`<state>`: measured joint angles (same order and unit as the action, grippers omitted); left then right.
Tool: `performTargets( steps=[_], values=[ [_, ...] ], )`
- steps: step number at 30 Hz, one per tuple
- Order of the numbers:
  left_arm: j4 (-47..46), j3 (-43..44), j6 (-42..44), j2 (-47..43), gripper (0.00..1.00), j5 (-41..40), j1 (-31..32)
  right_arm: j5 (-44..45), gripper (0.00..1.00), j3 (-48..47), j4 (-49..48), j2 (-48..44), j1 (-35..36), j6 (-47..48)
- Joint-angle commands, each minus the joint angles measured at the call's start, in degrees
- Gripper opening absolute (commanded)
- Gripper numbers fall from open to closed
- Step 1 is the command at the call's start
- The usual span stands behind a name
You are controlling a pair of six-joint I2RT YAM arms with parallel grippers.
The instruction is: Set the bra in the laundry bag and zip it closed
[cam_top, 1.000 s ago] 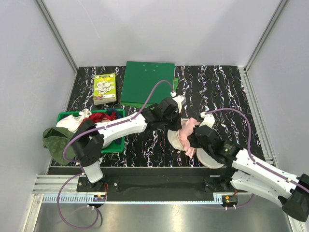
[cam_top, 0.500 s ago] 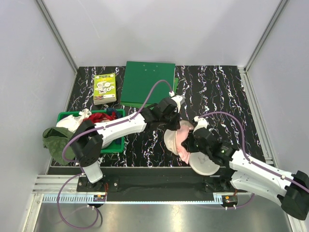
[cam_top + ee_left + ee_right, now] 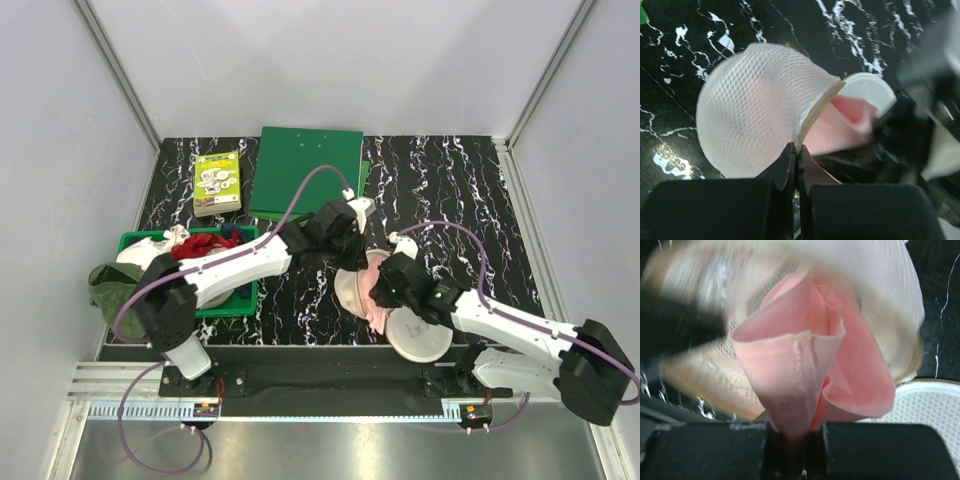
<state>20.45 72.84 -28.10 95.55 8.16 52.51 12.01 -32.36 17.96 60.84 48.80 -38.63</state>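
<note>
The laundry bag [image 3: 352, 287] lies gaping at the table's front centre. My left gripper [image 3: 348, 238] is shut on its zip rim [image 3: 816, 109] and holds the upper mesh half [image 3: 747, 122] tilted up. The lower half [image 3: 420, 336] lies flat on the table nearer the front edge. My right gripper [image 3: 386, 288] is shut on a bunched fold of the pink bra [image 3: 810, 360], which sits in the gap between the two halves. In the left wrist view the bra [image 3: 842, 131] shows inside the opening. In the right wrist view the raised half [image 3: 880, 290] arches over the bra and the flat half [image 3: 922, 410] lies at the lower right.
A green basket [image 3: 133, 240] at the left holds a red cloth [image 3: 205, 243] and other laundry. An olive-green garment [image 3: 110, 288] hangs over its near left corner. A green board [image 3: 305, 172] and a small printed box [image 3: 217, 182] lie at the back.
My right gripper has carried the bra leftward into the bag's opening. The bag's lower half has stayed flat toward the front. My left gripper has drawn the upper half slightly left.
</note>
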Motion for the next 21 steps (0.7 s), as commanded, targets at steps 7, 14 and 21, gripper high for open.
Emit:
performTargets(
  steps=[7,14,21],
  values=[
    [-12.35,-11.83,-10.13,-10.9,0.0,9.68,1.36,11.8,0.0,-17.72,16.84,12.97,-1.51,-19.54],
    [-17.99,-17.46,-18.39,-15.74,0.0,7.49,2.77,9.62,0.0,-22.83,26.85,17.04,-2.39,-18.94],
    [-19.91,-18.78,-21.55,-18.56,0.0,6.95,2.77,11.11,0.0,-23.54,33.2,11.06,-2.39,-17.88]
  ],
)
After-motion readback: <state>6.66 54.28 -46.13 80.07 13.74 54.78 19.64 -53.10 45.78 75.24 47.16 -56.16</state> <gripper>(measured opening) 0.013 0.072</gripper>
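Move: The left hand already grips the laundry bag's rim, and the bra hangs about 5 cm back, 3 cm right and some 7 cm below it. The right hand already pinches the bra's upper end; the bag body it is going into lies about 3 cm left, 2 cm ahead and 4 cm below. From the right hand, the bag's round flap lies some 9 cm right, 8 cm back and 6 cm below. Back towards its own base by about 6 cm the left hand drags the pinched rim over the bra, ending a little higher with its fingers tilted up towards level. The right hand keeps its pinch on the bra, first pushing forward and slightly up about 3 cm, then returning back and to the right while turning some 20 degrees clockwise and tipping further down. ##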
